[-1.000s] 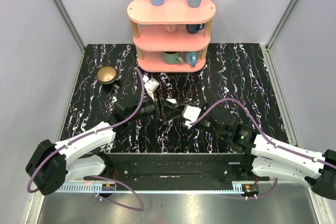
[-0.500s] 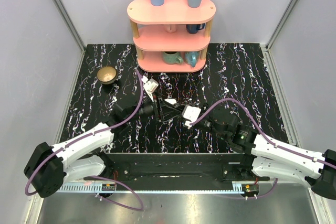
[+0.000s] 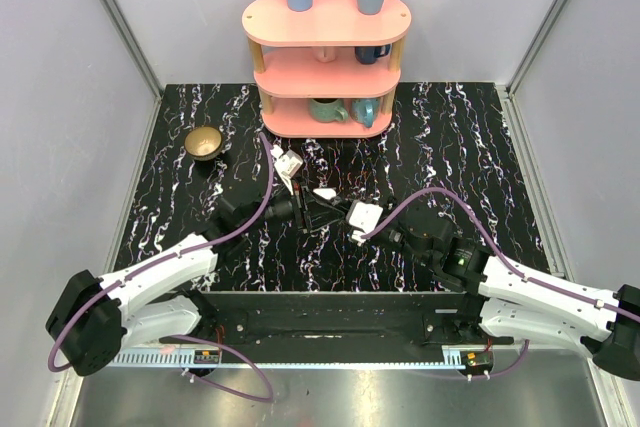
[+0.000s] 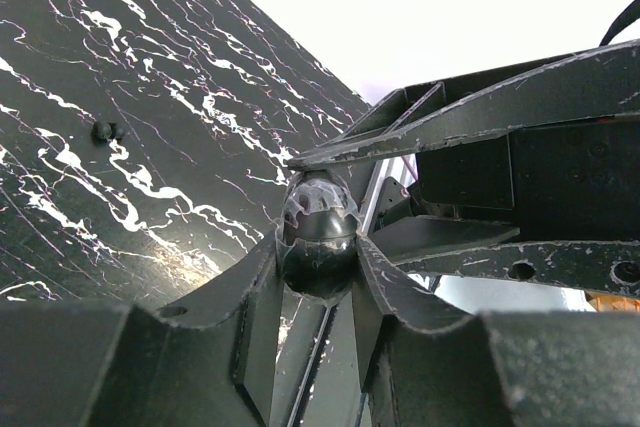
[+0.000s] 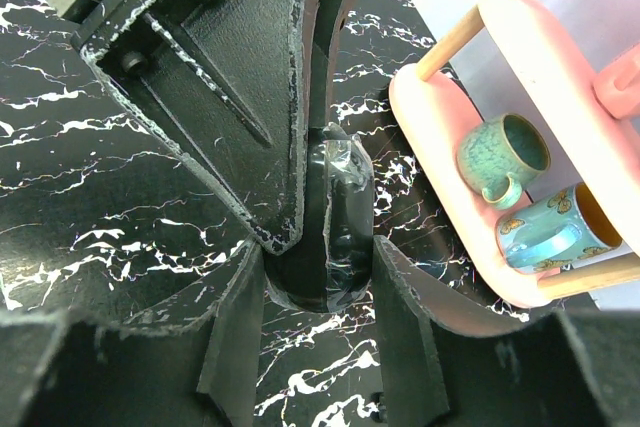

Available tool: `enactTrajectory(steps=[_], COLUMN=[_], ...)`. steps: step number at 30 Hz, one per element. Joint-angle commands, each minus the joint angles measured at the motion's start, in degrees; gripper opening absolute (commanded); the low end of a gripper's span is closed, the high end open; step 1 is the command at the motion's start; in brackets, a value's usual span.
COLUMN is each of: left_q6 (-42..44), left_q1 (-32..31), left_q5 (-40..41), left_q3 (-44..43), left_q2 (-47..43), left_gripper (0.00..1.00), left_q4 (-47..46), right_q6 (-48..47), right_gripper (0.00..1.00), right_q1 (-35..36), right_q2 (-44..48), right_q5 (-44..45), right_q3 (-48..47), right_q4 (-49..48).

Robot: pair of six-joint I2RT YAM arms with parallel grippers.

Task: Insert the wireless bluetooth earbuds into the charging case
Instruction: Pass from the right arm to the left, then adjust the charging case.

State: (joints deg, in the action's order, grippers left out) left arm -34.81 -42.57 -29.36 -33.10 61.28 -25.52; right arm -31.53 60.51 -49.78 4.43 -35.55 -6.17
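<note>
The charging case [image 4: 318, 237] looks glossy black here, an oval wrapped in clear tape. It is held just above the marble table between both grippers. My left gripper [image 4: 318, 259] [image 3: 310, 209] is shut on one rounded end of it. From the opposite side my right gripper [image 5: 320, 272] [image 3: 338, 209] is shut across the case's [image 5: 338, 237] body. The two sets of fingers meet nose to nose at the table's centre. I cannot pick out the earbuds for certain. A tiny dark lump [image 4: 104, 131] lies on the marble to the left.
A pink three-tier shelf [image 3: 327, 57] stands at the back with two blue cups on top and mugs [image 5: 503, 157] inside. A brown bowl [image 3: 204, 142] sits at the back left. White camera blocks with purple cables ride on both wrists.
My left gripper's fingers have stayed closed on the end of the case. The left elbow edged slightly away from the right gripper. The right arm has not moved.
</note>
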Motion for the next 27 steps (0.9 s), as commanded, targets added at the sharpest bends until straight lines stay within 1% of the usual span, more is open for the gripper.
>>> enactTrajectory(steps=[1, 2, 3, 7, 9, 11, 12, 13, 14, 15, 16, 17, 18, 19, 21, 22, 24, 25, 27], left_q6=[1.05, 1.32, 2.1, 3.69, 4.83, 5.8, 6.67, 7.38, 8.17, 9.74, 10.72, 11.86, 13.87, 14.93, 18.09, 19.24, 22.74, 23.55, 26.18], left_q1=[-0.24, -0.32, -0.24, -0.24, -0.24, -0.24, -0.24, -0.24, -0.24, -0.32, -0.24, -0.32, -0.24, -0.32, -0.24, -0.24, -0.24, -0.24, -0.24], left_q5=[-1.31, -0.87, -0.43, 0.88, 2.64, 5.26, 6.67, 7.99, 10.88, 12.47, 15.62, 16.7, 18.19, 20.46, 22.15, 22.59, 22.68, 22.16, 20.67], left_q3=[-2.41, -2.49, -2.49, -2.32, -2.06, -1.62, -0.83, -0.39, 0.23, 1.62, 2.51, 4.87, 6.11, 7.34, 10.77, 11.82, 14.46, 15.34, 18.24], left_q2=[0.16, 0.16, 0.07, -1.33, -2.03, -3.79, -4.58, -6.41, -7.56, -10.18, -11.6, -13.18, -16.42, -18.02, -22.57, -24.0, -27.33, -28.22, -30.24], left_gripper=[0.05, 0.0, 0.0, 0.0, 0.0, 0.0, 0.0, 0.0, 0.0, 0.0, 0.0, 0.0, 0.0, 0.0, 0.0, 0.0, 0.0, 0.0, 0.0], left_q4=[-2.17, -1.82, -1.38, 0.2, 0.82, 1.43, 1.7, 1.53, 1.52, 1.35, 0.39, -0.49, -1.37, -3.55, -6.45, -7.52, -9.37, -11.38, -14.54], right_q6=[0.5, 1.03, 1.81, 6.99, 9.8, 14.55, 17.18, 24.08, 26.93, 29.92, 37.26, 40.46, 43.45, 48.96, 55.23, 62.05, 68.76, 75.23, 81.86], right_gripper=[0.49, 0.57, 0.66, 0.79, 0.84, 0.89, 0.96, 0.99, 1.0, 1.0, 1.0, 1.0, 1.0, 1.0, 1.0, 1.0, 1.0, 1.0, 1.0], right_q1=[0.4, 0.4, 0.4, 0.4, 0.4, 0.4, 0.4, 0.48, 0.4, 0.4, 0.31, 0.31, 0.31, 0.31, 0.31, 0.22, -0.13, -0.22, -0.57], right_q2=[0.65, 0.91, 1.09, 1.96, 2.32, 2.75, 3.11, 3.2, 2.85, 2.41, 1.8, 1.62, 1.7, 1.44, 1.26, 0.74, 0.56, 0.39, 0.3], right_q5=[-0.65, -0.39, -0.04, 1.11, 3.21, 4.97, 5.94, 7.16, 9.61, 10.94, 12.17, 12.88, 12.63, 11.23, 11.48, 12.53, 12.01, 11.57, 11.92], right_q3=[-0.4, -0.4, -0.22, -0.31, -0.92, -1.45, -2.76, -4.25, -6.09, -9.76, -11.02, -11.81, -12.17, -12.17, -12.35, -12.52, -11.92, -11.56, -9.73], right_q4=[-5.07, -5.42, -6.38, -7.71, -8.24, -8.15, -6.76, -4.74, -2.03, 2.87, 4.49, 5.46, 5.3, 4.77, 3.63, 3.45, 1.88, 1.26, -1.37])
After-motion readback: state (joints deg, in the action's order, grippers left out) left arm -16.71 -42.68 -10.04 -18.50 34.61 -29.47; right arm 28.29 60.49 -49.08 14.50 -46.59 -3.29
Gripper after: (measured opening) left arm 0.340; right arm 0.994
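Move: Between the two grippers, roughly 22 cm over the table, the black charging case is pinched by both hands at once, its middle about 1 cm to the left hand's right and 1 cm to the right hand's left. The white case lies on the table about 18 cm ahead of the left hand and 5 cm to its left. The black earbuds lie about 16 cm ahead of the left hand, one some 18 cm left, the other 12 cm right. Opening wide, the right fingers let go of the black case; the right hand lifts away from it, rising about 8.5 cm and turning its wrist some 60 degrees. The left hand keeps its pinch, waits briefly, then carries the case left by about 8 cm and up some 3 cm, turning part counter-clockwise as it goes. ##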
